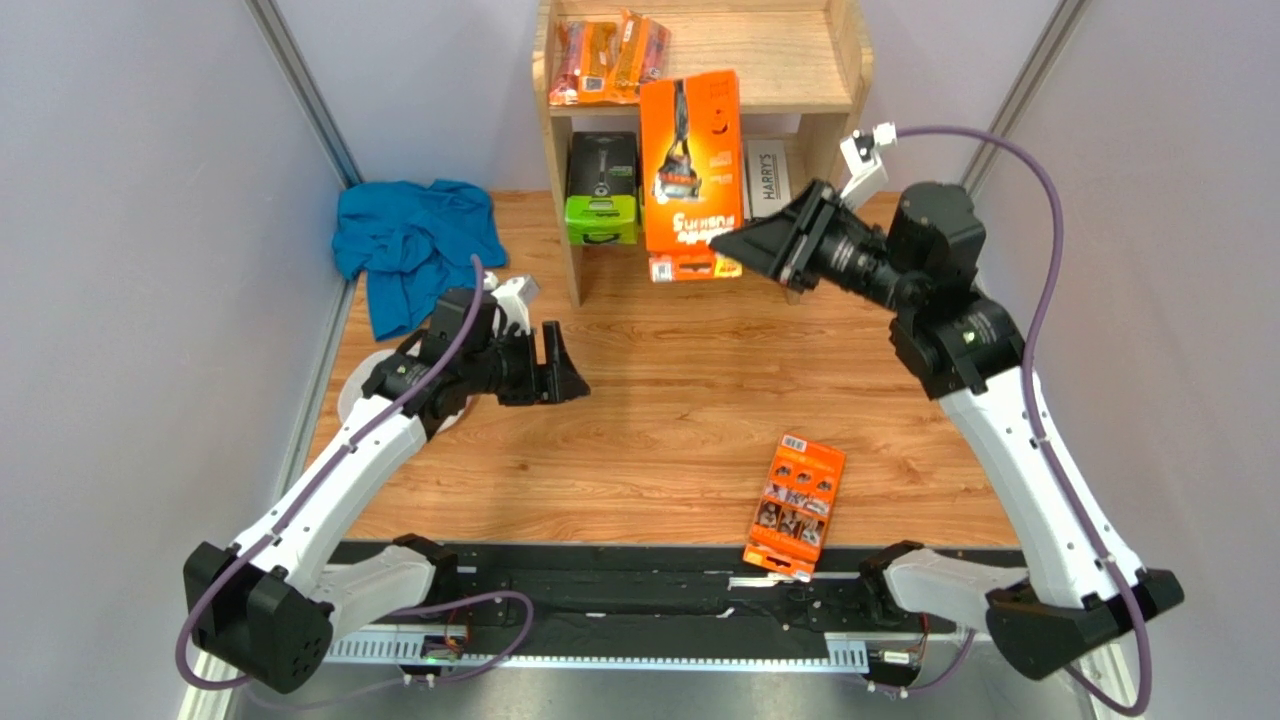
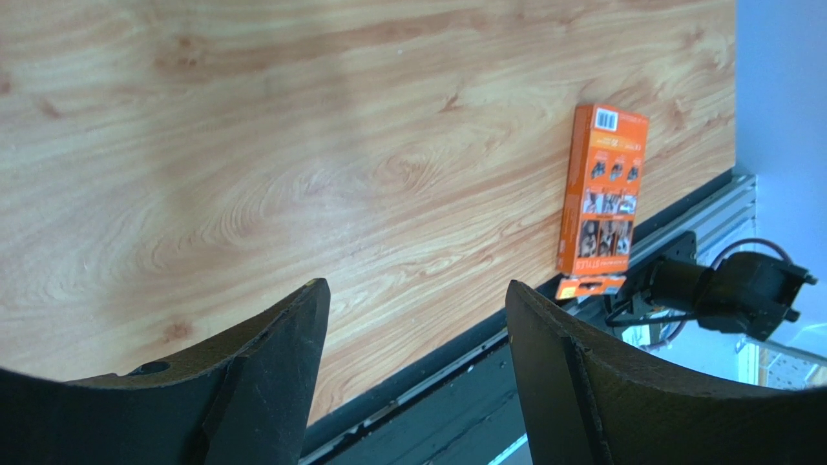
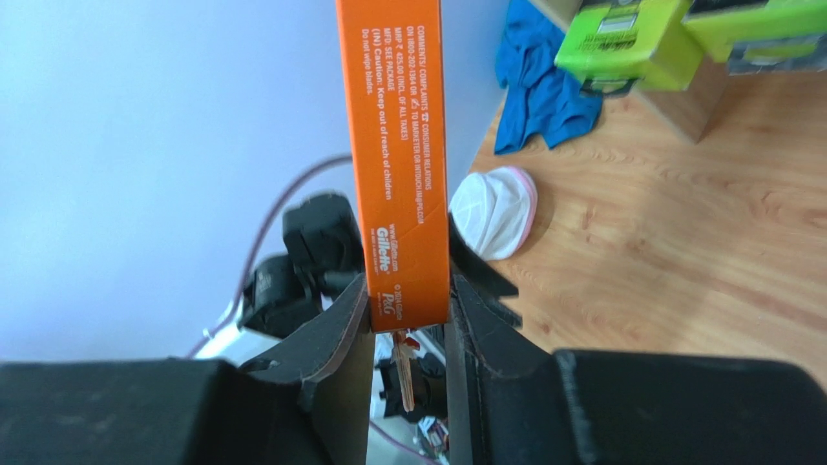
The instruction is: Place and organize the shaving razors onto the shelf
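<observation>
My right gripper point(image 1: 756, 249) is shut on the lower right edge of a flat orange razor box point(image 1: 691, 158), which stands upright in front of the wooden shelf point(image 1: 774, 60). In the right wrist view the box's narrow side point(image 3: 393, 145) is pinched between the fingers of that gripper point(image 3: 408, 310). Two narrow orange blister packs point(image 1: 604, 57) lie on the top tier. A white HARRY'S box point(image 1: 769, 173) sits on the lower tier. A second flat orange box point(image 1: 796, 506) lies on the table near the front edge, also seen as an orange box point(image 2: 602, 189) in the left wrist view. My left gripper point(image 1: 568, 365) is open and holds nothing.
A green and black box point(image 1: 601, 188) stands on the lower tier at the left. A blue cloth point(image 1: 413, 240) lies at the back left of the table. A white cloth cap point(image 1: 353, 398) lies under the left arm. Grey walls close in both sides.
</observation>
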`<state>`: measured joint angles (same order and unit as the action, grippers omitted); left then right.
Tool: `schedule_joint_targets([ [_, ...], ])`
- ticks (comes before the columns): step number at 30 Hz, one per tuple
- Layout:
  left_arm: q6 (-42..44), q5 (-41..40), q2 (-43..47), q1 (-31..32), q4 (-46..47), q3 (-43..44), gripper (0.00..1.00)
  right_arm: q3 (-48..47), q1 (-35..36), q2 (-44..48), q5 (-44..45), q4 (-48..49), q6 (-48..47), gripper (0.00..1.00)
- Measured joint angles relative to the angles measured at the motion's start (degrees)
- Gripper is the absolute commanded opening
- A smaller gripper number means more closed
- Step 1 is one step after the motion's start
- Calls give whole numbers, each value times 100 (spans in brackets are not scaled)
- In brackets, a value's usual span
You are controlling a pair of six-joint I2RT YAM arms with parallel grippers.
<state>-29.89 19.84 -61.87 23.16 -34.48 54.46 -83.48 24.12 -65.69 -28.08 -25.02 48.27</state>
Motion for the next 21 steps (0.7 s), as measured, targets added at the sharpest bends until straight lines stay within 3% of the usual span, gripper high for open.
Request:
schedule_joint_targets([
  [13, 4, 66, 334, 0, -42, -448, 74, -3287, -837, -2319, -544, -308, 249, 0],
  [21, 2, 146, 291, 0, 46, -588, 74, -4223, -1198, -3257, -702, -470, 551, 0],
])
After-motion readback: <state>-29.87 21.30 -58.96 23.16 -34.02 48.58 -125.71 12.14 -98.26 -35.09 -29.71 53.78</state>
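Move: The right hand still grips the orange razor box by its near right corner. The free spot on the upper shelf, just right of the orange packets, lies about 22 cm ahead of this hand, 3 cm to its left and 2 cm higher. The nearer packet lies some 22 cm ahead and 10 cm left; the Harry's box, on the lower shelf, 20 cm ahead, 6 cm right and 15 cm below. From the empty left hand the spot is about 25 cm ahead, 17 cm right and 24 cm up. Forward and up on a slant at first, then nearly level, the right arm carries the razor box in towards the upper shelf's free spot beside the packets, about 15 cm forward and 8 cm up. Its fingers keep their pinch and the wrist barely turns. The left hand, open and empty, eases a few centimetres down and back. ##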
